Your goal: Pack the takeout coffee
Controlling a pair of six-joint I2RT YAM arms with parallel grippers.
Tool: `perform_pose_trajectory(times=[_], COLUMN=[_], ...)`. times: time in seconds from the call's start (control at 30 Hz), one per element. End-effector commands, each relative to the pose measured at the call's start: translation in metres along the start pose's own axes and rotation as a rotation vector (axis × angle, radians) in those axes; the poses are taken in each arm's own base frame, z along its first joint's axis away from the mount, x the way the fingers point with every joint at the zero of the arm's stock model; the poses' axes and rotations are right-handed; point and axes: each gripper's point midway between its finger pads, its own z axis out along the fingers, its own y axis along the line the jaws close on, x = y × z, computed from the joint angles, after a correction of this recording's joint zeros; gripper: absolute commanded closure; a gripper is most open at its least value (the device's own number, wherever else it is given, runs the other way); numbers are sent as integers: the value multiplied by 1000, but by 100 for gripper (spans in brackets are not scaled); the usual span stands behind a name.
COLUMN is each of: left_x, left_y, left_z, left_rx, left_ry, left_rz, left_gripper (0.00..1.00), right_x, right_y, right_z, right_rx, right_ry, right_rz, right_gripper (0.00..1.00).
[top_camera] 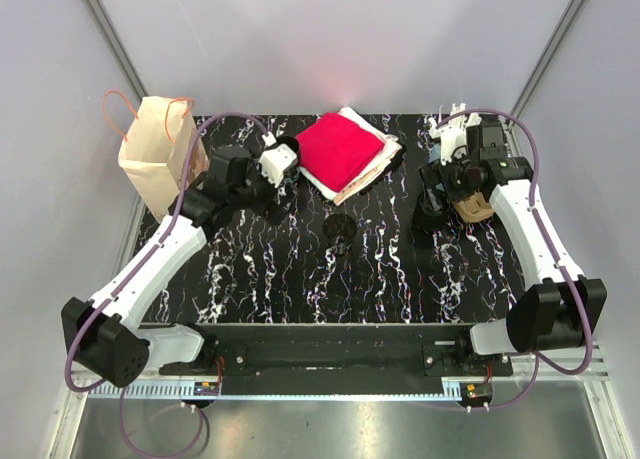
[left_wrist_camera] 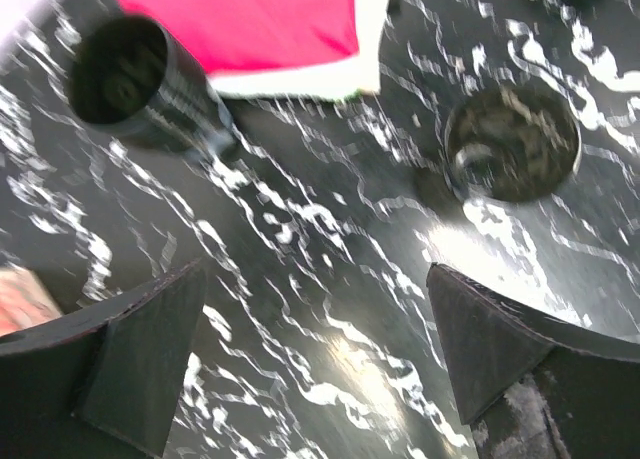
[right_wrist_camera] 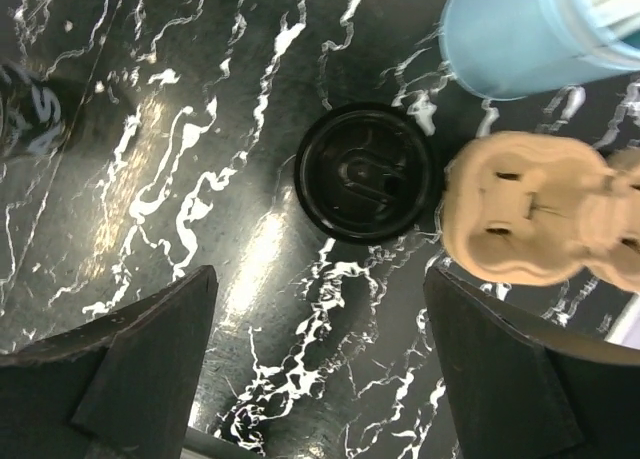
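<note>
A black coffee cup stands open-topped mid-table; the left wrist view shows this cup at right and a second black cup at upper left beside the red napkins. My left gripper hovers open over bare table, near the napkin stack. Another black cup stands next to the tan pulp cup carrier. My right gripper hangs open just short of that cup, nothing between its fingers. The paper bag stands at the back left.
A light blue holder with white straws stands behind the carrier at the back right. Another black cup with lettering shows at the left edge of the right wrist view. Grey walls enclose the black marbled table.
</note>
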Motion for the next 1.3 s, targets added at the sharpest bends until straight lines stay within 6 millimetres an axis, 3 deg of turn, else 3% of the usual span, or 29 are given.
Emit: perform_pose_trajectory(times=[0.0, 0.13, 0.27, 0.5, 0.53, 0.73, 0.9, 1.03, 1.1, 1.27], left_x=[-4, 0, 18, 29, 29, 31, 35, 38, 39, 39], left_y=[-1, 0, -3, -4, -4, -6, -7, -8, -9, -10], left_z=[-11, -19, -16, -7, -7, -7, -3, 2, 2, 3], left_rx=[82, 128, 164, 177, 178, 184, 189, 200, 205, 213], left_ry=[-44, -57, -38, -16, -22, -28, -21, -11, -7, -7], left_rz=[-60, -58, -55, -81, -80, -94, -107, -115, -119, -119], left_gripper=[1, 1, 1, 1, 1, 1, 1, 1, 1, 1], right_x=[9, 21, 27, 38, 39, 35, 34, 35, 35, 32], right_y=[18, 17, 15, 10, 11, 8, 2, 2, 1, 2], right_z=[19, 26, 38, 65, 68, 89, 97, 99, 99, 95], right_rx=[-82, -78, -84, -132, -148, -181, -169, -167, -165, -160], right_ry=[-8, -14, -3, 58, 58, 87, 108, 112, 111, 101], right_rz=[-80, -174, -241, -376, -400, -411, -401, -394, -389, -390], right_gripper=[13, 14, 16, 24, 29, 34, 44, 58, 70, 77])
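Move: The stack of black lids has its middle about 6 cm ahead of the right gripper, 1 cm to its right and 14 cm below. The straw cup stands some 11 cm beyond the lids and 5 cm right of them; the cardboard carrier is 3 cm farther out than the lids and 13 cm to their right. The single cup stands level with the right gripper, about 21 cm to its left. From the left gripper the lids lie straight across, some 39 cm to the right. Sink the right gripper about 11 cm onto the stack of black lids, easing back 2 cm at first, then reaching forward about 4 cm to the rim's near left side while turning some 20 degrees counter-clockwise. Narrow the fingers on the way down, then hold still and close them across the rim to pinch it. Lower the open left gripper some 4 cm clear of the cups, drawing it slightly back and left. ##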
